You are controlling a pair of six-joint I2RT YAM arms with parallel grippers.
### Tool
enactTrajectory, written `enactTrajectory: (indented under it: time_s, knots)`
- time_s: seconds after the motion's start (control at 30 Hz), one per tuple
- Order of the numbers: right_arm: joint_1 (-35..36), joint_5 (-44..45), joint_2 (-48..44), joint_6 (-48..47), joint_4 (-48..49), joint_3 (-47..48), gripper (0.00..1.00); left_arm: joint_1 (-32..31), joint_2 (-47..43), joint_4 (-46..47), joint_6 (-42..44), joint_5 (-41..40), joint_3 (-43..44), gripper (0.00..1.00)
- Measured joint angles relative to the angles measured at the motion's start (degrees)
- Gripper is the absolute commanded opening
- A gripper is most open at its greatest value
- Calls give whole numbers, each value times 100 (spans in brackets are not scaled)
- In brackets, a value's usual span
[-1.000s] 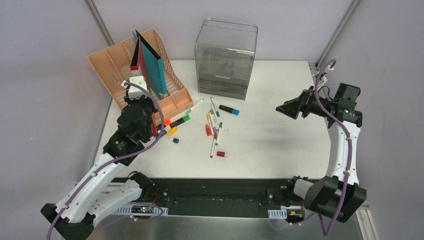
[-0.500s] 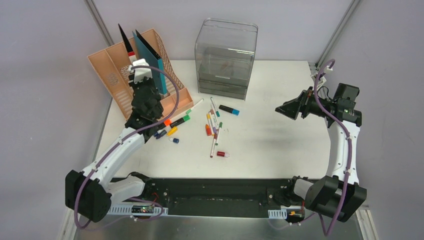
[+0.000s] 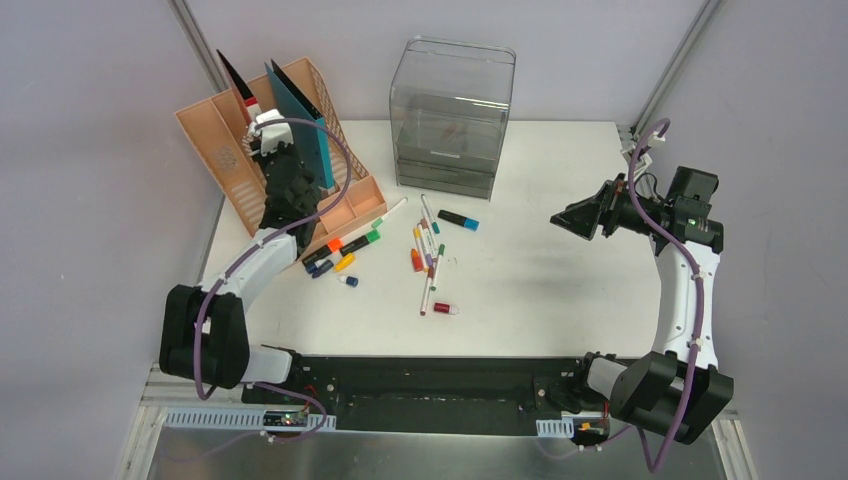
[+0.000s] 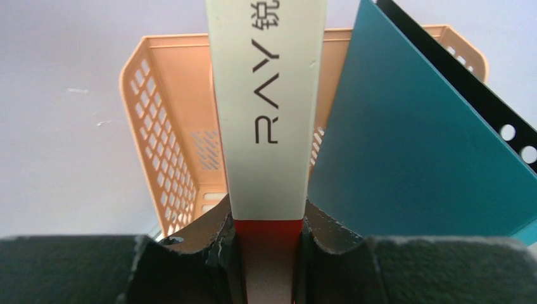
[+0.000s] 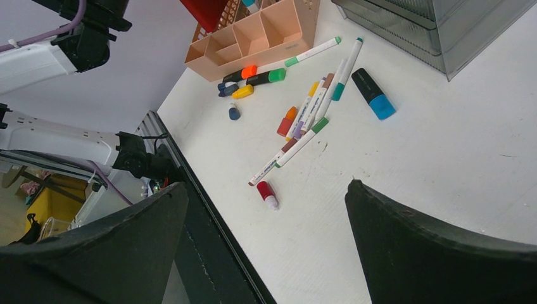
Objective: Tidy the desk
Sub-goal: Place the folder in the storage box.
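The white desk point(image 3: 560, 290) holds a peach file rack point(image 3: 215, 135) at its back left. My left gripper point(image 3: 268, 135) reaches into the rack and is shut on a thin book point(image 3: 240, 82). In the left wrist view its white and red spine point(image 4: 266, 95) stands upright between the jaws of my left gripper point(image 4: 267, 218), in front of the rack point(image 4: 171, 145) and just left of a teal folder point(image 4: 411, 145). That teal folder point(image 3: 300, 125) stands in the rack. My right gripper point(image 3: 565, 220) hangs open above the desk's right side, with nothing held.
A clear grey drawer box point(image 3: 452, 110) stands at the back centre. Several markers point(image 3: 428, 250) lie loose mid-desk, with a blue-capped one point(image 5: 373, 95) and a red cap point(image 5: 267, 194). More markers point(image 3: 345, 250) lie by the rack's front compartments point(image 5: 266, 31).
My left arm has stretched away toward the back left, carrying the book down into the rack beside the teal folder. The right arm has not moved.
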Motion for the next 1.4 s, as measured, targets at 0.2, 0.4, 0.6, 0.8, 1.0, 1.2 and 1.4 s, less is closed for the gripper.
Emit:
enactTrajectory:
  time_s: [0.2, 0.4, 0.6, 0.8, 1.0, 1.2, 1.4]
  knots:
    - [0, 2, 0, -4, -2, 0, 99, 151, 643, 1025, 254, 330, -92, 0]
    - [0, -2, 2, -11, -7, 0, 99, 339, 1250, 2221, 490, 566, -378, 0]
    - [2, 0, 2, -22, -13, 0, 99, 448, 1434, 2579, 481, 730, -442, 2]
    - [4, -2, 9, -39, -17, 0, 99, 448, 1434, 2623, 151, 741, -752, 40]
    - [9, -2, 9, -50, -22, 0, 99, 444, 1272, 2262, -387, 682, -992, 78]
    - [11, 2, 9, -105, -79, 0, 99, 428, -74, 411, -1464, 841, -984, 87]
    - [15, 2, 28, -151, -114, 0, 99, 428, -1834, -1067, -2522, 2264, -1023, 91]
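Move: The left hand grips the red folder by its spine, and the free slot of the storage box lies about 10 cm ahead, 4 cm left and 16 cm below. The teal folder already standing in the box is some 12 cm ahead, 5 cm right and 12 cm below; the orange-capped marker lies about 14 cm back, 9 cm right and 28 cm down. From the idle right hand the slot is roughly 25 cm ahead, 62 cm left and 14 cm below. The left hand carries the red folder about 4 cm forward while lowering it down into the slot left of the teal folder, then sinks on, easing slightly back, to some 8 cm below where it began, and opens its fingers wide near the bottom to let go of the spine. It then backs out and climbs about 8 cm, swinging to the right as the wrist turns some 20 degrees clockwise and rolls its right side up by about as much. ##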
